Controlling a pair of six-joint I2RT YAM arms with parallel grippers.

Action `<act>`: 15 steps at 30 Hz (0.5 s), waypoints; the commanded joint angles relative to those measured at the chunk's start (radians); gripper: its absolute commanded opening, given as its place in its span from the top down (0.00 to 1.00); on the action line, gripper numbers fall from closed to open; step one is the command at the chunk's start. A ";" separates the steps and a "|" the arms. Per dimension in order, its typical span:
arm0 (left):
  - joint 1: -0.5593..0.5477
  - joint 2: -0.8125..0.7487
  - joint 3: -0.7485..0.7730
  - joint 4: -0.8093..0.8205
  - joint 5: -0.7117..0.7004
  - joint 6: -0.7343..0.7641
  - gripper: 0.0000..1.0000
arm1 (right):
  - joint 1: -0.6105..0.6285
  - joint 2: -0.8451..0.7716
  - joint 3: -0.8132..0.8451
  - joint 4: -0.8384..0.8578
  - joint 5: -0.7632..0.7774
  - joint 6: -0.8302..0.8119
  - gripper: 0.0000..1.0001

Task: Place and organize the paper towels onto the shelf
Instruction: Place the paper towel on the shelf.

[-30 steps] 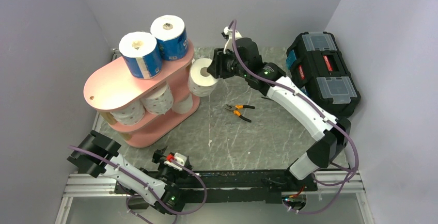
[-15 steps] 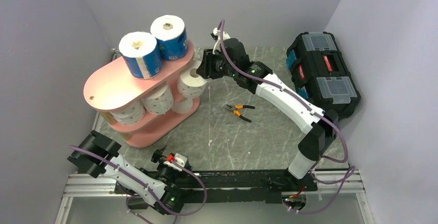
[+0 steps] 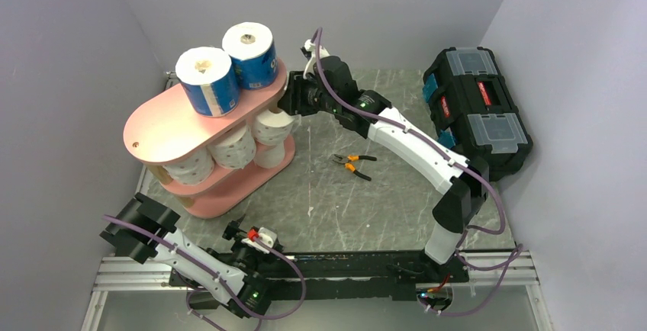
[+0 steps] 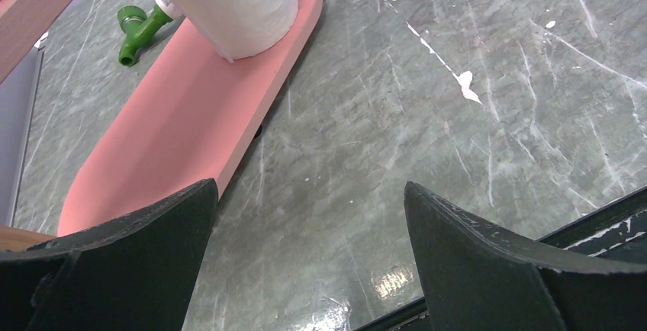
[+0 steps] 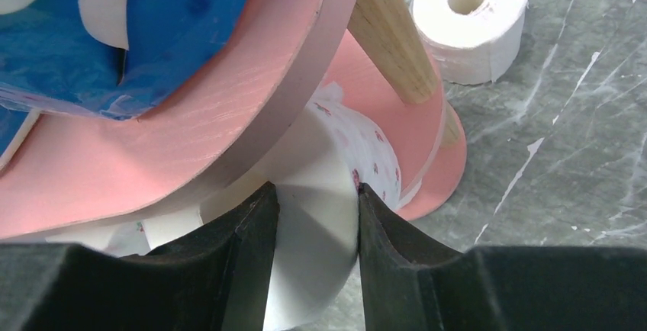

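The pink shelf (image 3: 164, 125) stands at the left of the table. Two blue-wrapped paper towels (image 3: 207, 79) stand on its top board. Speckled rolls (image 3: 233, 146) lie on the middle board. My right gripper (image 3: 288, 104) reaches in under the top board at the shelf's right end, starting to open around a plain white roll (image 5: 317, 247) that touches a speckled roll (image 5: 370, 148) on the middle board. Another white roll (image 5: 469, 18) stands on the table beyond a wooden post (image 5: 389, 37). My left gripper (image 4: 309, 190) hangs open and holds nothing, low over the table beside the bottom board (image 4: 191, 117), which bears a white roll (image 4: 236, 3).
Orange-handled pliers (image 3: 352, 163) lie mid-table. A black toolbox (image 3: 477, 106) stands at the right by the wall. A green object (image 4: 137, 33) lies on the table behind the shelf's bottom board. Walls close in on the left, back and right.
My right arm has swung left, carrying the white roll from beside the shelf in under the top board. The left arm has not moved.
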 commanded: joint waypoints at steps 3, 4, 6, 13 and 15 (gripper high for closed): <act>-0.010 0.003 -0.003 -0.022 -0.025 -0.373 0.01 | 0.008 0.007 0.055 0.082 -0.028 0.042 0.47; -0.010 0.002 -0.002 -0.021 -0.025 -0.374 0.01 | 0.007 0.006 0.054 0.082 -0.029 0.044 0.43; -0.010 0.003 -0.003 -0.021 -0.025 -0.375 0.01 | 0.007 0.003 0.048 0.084 -0.025 0.044 0.38; -0.008 0.002 -0.003 -0.019 -0.026 -0.371 0.01 | 0.007 -0.010 0.038 0.083 -0.018 0.047 0.30; -0.009 0.003 -0.002 -0.017 -0.026 -0.369 0.01 | 0.007 -0.017 0.033 0.086 -0.014 0.048 0.26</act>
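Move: The right hand pinches the rim of the paper towel it is placing; the roll's middle is about 3 cm back, 3 cm left and 5 cm below, at the middle board's right end. The next paper towel there is 13 cm left, 8 cm back and 6 cm below. A blue roll stands on the top board, about 6 cm ahead, 7 cm left and 7 cm above. From the left hand, the placed towel is roughly 20 cm ahead, 8 cm right and 15 cm higher. Opening steadily while almost staying in place, the right hand lets go of the paper towel's rim at the right end of the middle board. It eases only about half a centimetre left, with the wrist nearly still, and the fingers spread from under half open to about 70 percent, one over the core hole and the other outside the roll. ##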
